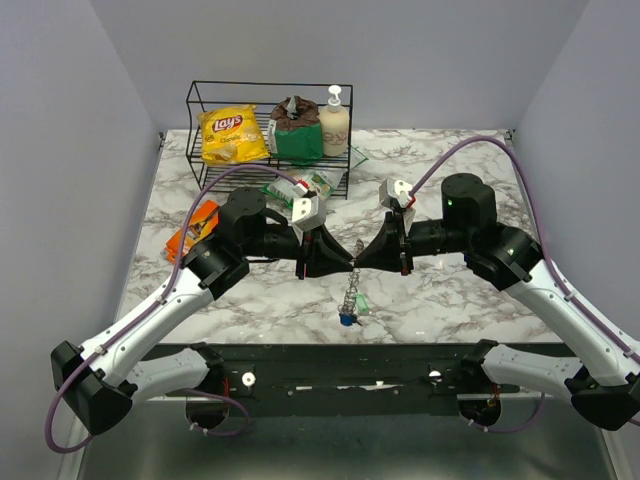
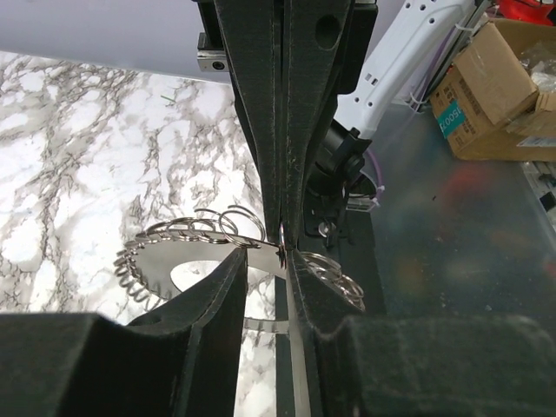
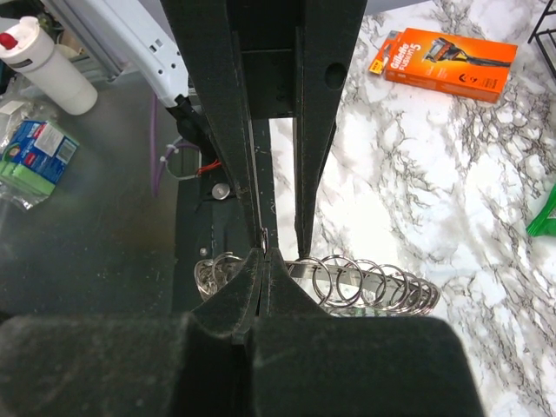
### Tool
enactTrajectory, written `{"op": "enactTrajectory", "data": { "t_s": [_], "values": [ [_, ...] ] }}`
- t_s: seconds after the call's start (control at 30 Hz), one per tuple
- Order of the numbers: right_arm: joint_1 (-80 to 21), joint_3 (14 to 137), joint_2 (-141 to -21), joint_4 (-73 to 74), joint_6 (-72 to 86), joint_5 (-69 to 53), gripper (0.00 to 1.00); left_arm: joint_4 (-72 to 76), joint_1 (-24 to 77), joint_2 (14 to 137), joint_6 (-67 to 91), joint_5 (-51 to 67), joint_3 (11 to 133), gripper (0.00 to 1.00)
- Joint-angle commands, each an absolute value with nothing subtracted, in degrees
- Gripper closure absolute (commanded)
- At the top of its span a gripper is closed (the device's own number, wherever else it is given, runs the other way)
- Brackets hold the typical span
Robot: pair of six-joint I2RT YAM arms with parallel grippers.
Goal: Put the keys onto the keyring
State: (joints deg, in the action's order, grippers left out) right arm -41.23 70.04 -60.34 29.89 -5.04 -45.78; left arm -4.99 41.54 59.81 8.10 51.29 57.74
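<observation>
A coil of metal rings, the keyring [image 1: 351, 288], hangs between my two grippers above the marble table. Small keys [image 1: 348, 319] with blue and green heads dangle at its lower end. My right gripper [image 1: 363, 262] is shut on one ring at the top of the coil; in the right wrist view its tips [image 3: 263, 259] pinch that ring, with the coil [image 3: 373, 280] running off to the right. My left gripper [image 1: 344, 263] faces it tip to tip. Its jaws [image 2: 265, 265] stand apart, with the pinched ring against the right finger [image 2: 304, 278] and the coil [image 2: 187, 233] curving left.
A black wire rack [image 1: 196, 100] at the back holds a yellow Lay's bag [image 1: 232, 136], a green packet [image 1: 298, 140] and a soap bottle [image 1: 334, 120]. An orange razor box [image 1: 192, 230] lies left, and a small green-white packet [image 1: 300, 187] lies behind the left arm.
</observation>
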Motion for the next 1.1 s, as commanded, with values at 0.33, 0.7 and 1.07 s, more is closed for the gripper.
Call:
{"op": "enactTrajectory", "data": {
  "t_s": [0.33, 0.7, 1.07],
  "values": [
    [-41.04, 71.37, -59.59, 28.83, -4.92, -46.67, 0.99, -3.43, 43.15, 60.91, 8.79, 51.77, 58.89, 1.00],
    [-41.04, 69.53, -56.26, 25.67, -2.11, -39.47, 0.71, -0.27, 43.33, 58.89, 9.49, 48.61, 56.17, 1.00],
    [-40.96, 65.66, -49.13, 19.34, 1.84, -28.31, 0.06, 10.35, 43.33, 55.37, 12.21, 44.57, 50.37, 1.00]
  ]
}}
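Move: Right under both sets of fingertips hangs the upright keyring, its middle about 5 cm below the left hand and 1 cm farther out. From the right hand, already shut on its upper rim, the middle lies likewise 5 cm below and 1 cm ahead. From the left hand, the blue key at the ring's foot is roughly 12 cm down and 2 cm back, and the green tag on the table some 25 cm down, 2 cm ahead and 4 cm to the right. Closing its part-open fingers almost on the spot, the left hand pinches a small wire loop at the keyring's top rim while the right still holds there. Then the right hand opens wide, lets go and backs away from the keyring, about 5 cm up and 2.5 cm to the right, turning some 15 degrees, partly clockwise; the left keeps its pinch and sinks about 1 cm. ##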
